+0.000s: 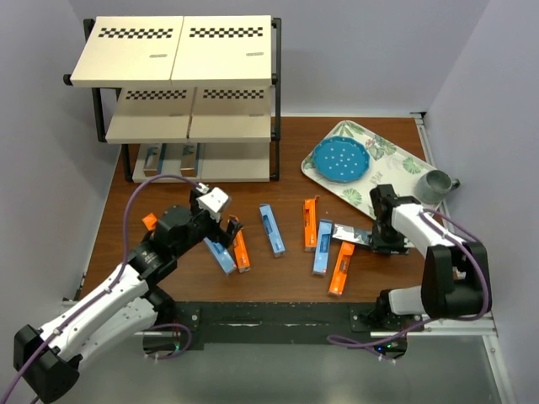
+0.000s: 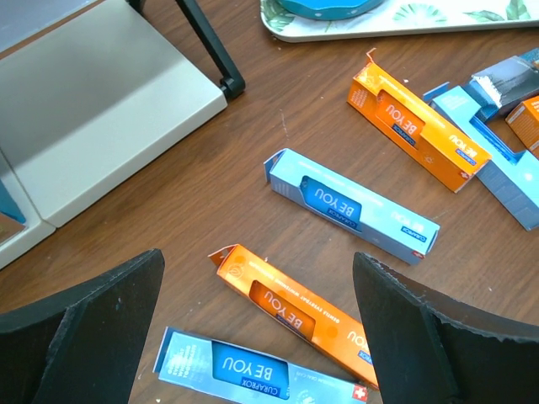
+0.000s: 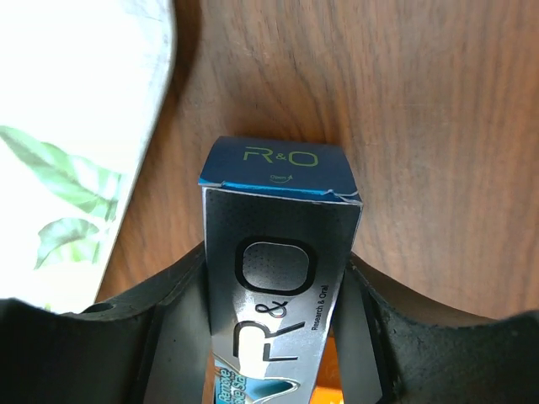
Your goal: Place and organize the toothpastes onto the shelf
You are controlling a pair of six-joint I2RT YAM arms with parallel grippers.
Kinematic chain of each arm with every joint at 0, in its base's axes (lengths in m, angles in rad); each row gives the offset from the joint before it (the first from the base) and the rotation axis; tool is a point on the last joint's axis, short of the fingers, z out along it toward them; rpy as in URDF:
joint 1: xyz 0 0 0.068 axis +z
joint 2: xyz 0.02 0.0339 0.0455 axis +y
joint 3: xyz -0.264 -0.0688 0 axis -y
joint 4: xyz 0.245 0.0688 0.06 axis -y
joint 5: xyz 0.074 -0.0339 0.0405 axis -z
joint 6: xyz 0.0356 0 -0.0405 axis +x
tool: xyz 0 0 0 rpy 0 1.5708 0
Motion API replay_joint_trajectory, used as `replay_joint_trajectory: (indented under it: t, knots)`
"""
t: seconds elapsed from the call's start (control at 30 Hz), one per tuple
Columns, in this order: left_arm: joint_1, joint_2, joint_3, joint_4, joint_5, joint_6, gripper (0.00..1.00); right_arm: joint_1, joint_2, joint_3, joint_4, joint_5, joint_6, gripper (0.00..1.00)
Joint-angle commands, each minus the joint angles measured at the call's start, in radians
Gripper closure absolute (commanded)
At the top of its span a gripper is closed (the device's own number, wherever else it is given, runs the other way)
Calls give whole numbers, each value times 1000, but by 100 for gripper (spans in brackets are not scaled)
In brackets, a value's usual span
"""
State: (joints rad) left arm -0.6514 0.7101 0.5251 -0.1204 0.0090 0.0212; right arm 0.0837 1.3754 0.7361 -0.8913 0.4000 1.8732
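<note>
Several toothpastes lie scattered on the wooden table: a light blue carton (image 1: 271, 229), orange ones (image 1: 310, 223) (image 1: 341, 268) and another blue one (image 1: 323, 247). My right gripper (image 1: 375, 238) (image 3: 274, 337) is shut on a silver toothpaste carton (image 1: 352, 235) (image 3: 278, 252), one jaw on each long side. Over an orange carton (image 2: 295, 307) and a blue carton (image 2: 253, 370), my left gripper (image 1: 221, 229) (image 2: 261, 328) hangs wide open, touching neither. At the back left stands the shelf (image 1: 185, 76), with two cartons (image 1: 152, 158) (image 1: 188, 157) on its bottom board.
A floral tray (image 1: 396, 160) with a blue plate (image 1: 341, 160) on it sits at the back right, and a grey cup (image 1: 435, 185) stands by its right side. Walls close in on the left, back and right. The shelf's foot (image 2: 227, 84) is close to my left gripper.
</note>
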Motion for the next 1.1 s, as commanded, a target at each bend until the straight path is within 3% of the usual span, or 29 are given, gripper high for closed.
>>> replay_joint_trajectory:
  t: [0.0, 0.2, 0.53, 0.83, 1.07]
  knots:
    - [-7, 18, 6, 56, 69, 23, 0, 1, -117, 57, -104, 79, -83, 60]
    - [-7, 80, 12, 93, 114, 16, 0, -1, -190, 109, -120, 43, -256, 71]
    - [-100, 259, 130, 186, 118, 45, 0, 86, -164, 232, -55, -78, -460, 75]
    - [-275, 405, 265, 231, 19, 100, 0, 275, -92, 344, 6, -50, -488, 75]
    - [-413, 466, 299, 242, -187, 105, 0, 405, 0, 419, 54, -44, -474, 75]
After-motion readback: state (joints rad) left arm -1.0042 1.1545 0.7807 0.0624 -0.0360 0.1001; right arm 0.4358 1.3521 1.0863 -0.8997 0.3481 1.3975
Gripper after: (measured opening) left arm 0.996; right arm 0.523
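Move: The grey R&O toothpaste box, already pinched in the right gripper, lies roughly 43 cm to the left hand's right, about level with it and 16 cm lower; the blue box is 13 cm right and 2 cm ahead. From the right hand, the open left gripper is about 47 cm left, level forward and 16 cm up; the near orange box sits 13 cm left and 8 cm back, another blue box 19 cm left and 2 cm back. Keeping its pinch on the R&O box, the right hand first rises, then swings left and a little forward towards the left gripper, some 12 cm left and 10 cm up, turning about 45 degrees counter-clockwise. The left hand, fingers staying wide open, dips slightly, then sweeps right about 14 cm towards the box's free end, rising again and turning clockwise. ##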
